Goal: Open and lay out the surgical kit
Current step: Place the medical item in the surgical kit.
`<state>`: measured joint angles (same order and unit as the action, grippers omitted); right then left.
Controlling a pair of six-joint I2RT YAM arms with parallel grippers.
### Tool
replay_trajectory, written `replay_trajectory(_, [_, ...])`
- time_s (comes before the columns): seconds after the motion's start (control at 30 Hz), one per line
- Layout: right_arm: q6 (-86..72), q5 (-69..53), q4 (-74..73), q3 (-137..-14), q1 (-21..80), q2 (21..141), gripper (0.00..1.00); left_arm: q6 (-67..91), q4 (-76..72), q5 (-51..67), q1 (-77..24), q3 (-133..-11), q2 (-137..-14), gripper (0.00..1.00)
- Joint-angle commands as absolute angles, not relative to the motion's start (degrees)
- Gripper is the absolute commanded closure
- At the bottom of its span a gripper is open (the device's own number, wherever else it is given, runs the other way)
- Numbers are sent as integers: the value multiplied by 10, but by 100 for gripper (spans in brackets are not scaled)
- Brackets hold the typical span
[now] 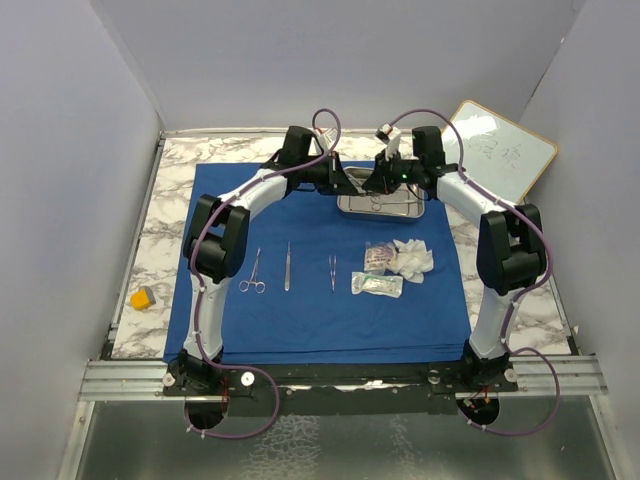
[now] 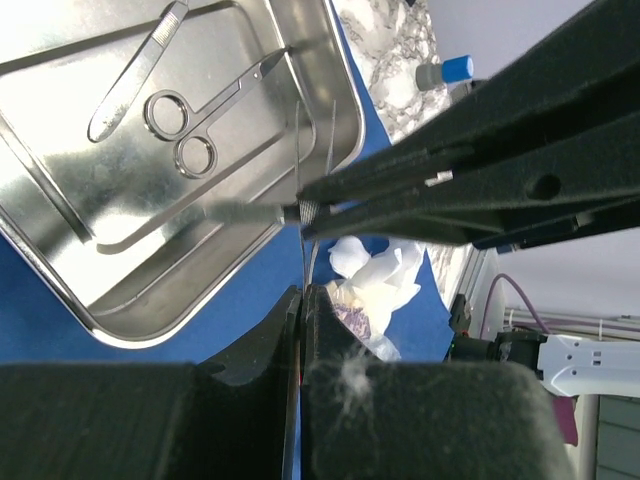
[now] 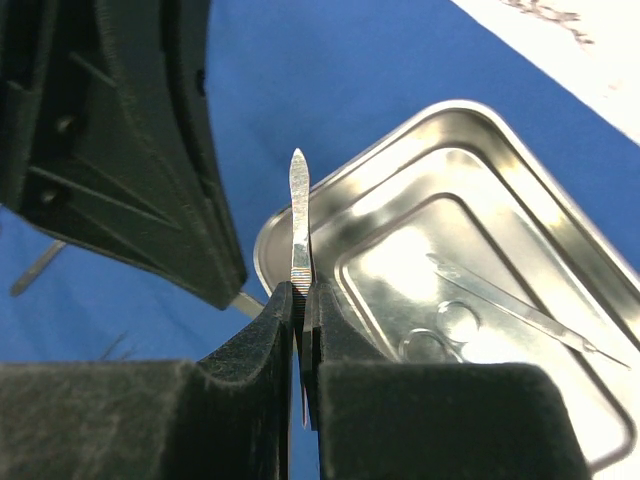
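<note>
The royal-blue cloth (image 1: pixel 300 320) lies spread flat, with the steel tray (image 1: pixel 345 208) at its back. Both grippers hover over the tray's near left corner. My right gripper (image 3: pixel 300 290) is shut on slim steel tweezers (image 3: pixel 299 200) at their ribbed grip. My left gripper (image 2: pixel 303 290) is shut on thin steel blades (image 2: pixel 303 255) that cross the right gripper's fingers (image 2: pixel 450 190). Scissors (image 2: pixel 185 140) and a flat instrument (image 2: pixel 130 75) lie in the tray (image 2: pixel 120 335). On the cloth are three instruments in a row (image 1: pixel 287 265), white gauze (image 1: pixel 412 255) and clear packets (image 1: pixel 377 285).
A wood-framed whiteboard (image 1: pixel 500 150) leans at the back right corner. A small yellow-orange block (image 1: pixel 142 297) sits on the marble top left of the cloth. Grey walls close in the table on three sides.
</note>
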<state>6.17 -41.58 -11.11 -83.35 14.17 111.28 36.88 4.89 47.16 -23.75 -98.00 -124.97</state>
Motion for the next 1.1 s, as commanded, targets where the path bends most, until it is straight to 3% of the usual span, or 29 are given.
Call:
replay_trajectory(0.0, [102,-346,-104,-830,137,1079,99,344,70,475,-241,-997,-1238,100])
replay_trajectory(0.47, [168,-242,-112,-836,137,1094,99,252,127,478,-222,-978,-1195,100])
replay_trajectory(0.77, [185,-202,-129,-848,136,1118,99,165,162,480,-179,-894,-1114,100])
replay_trajectory(1.07, [178,-183,-138,-838,136,1139,99,76,175,337,-169,-783,-996,100])
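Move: The left gripper holds the tweezers, the right one the scalpel, with the tweezer prongs crossing the right fingertips. The tray's middle is about 4 cm right of the right hand, 3 cm ahead and 11 cm below; the scissors in it are some 3 cm right and 1 cm ahead, the swab packet 13 cm back and 4 cm right. From the left hand, the free cloth beside the tray lies about 12 cm left and 3 cm back, the laid-out tweezers 18 cm back and 5 cm left. Draw the left gripper about 10 cm to the left and slightly back, fingers shut on the tweezers, so the prongs come clear of the right fingertips; tip those fingers down a little as you go. Meanwhile swing the right gripper right, forward and down over the tray, keeping the scalpel pinched and tipping the fingers some 20 degrees steeper. ##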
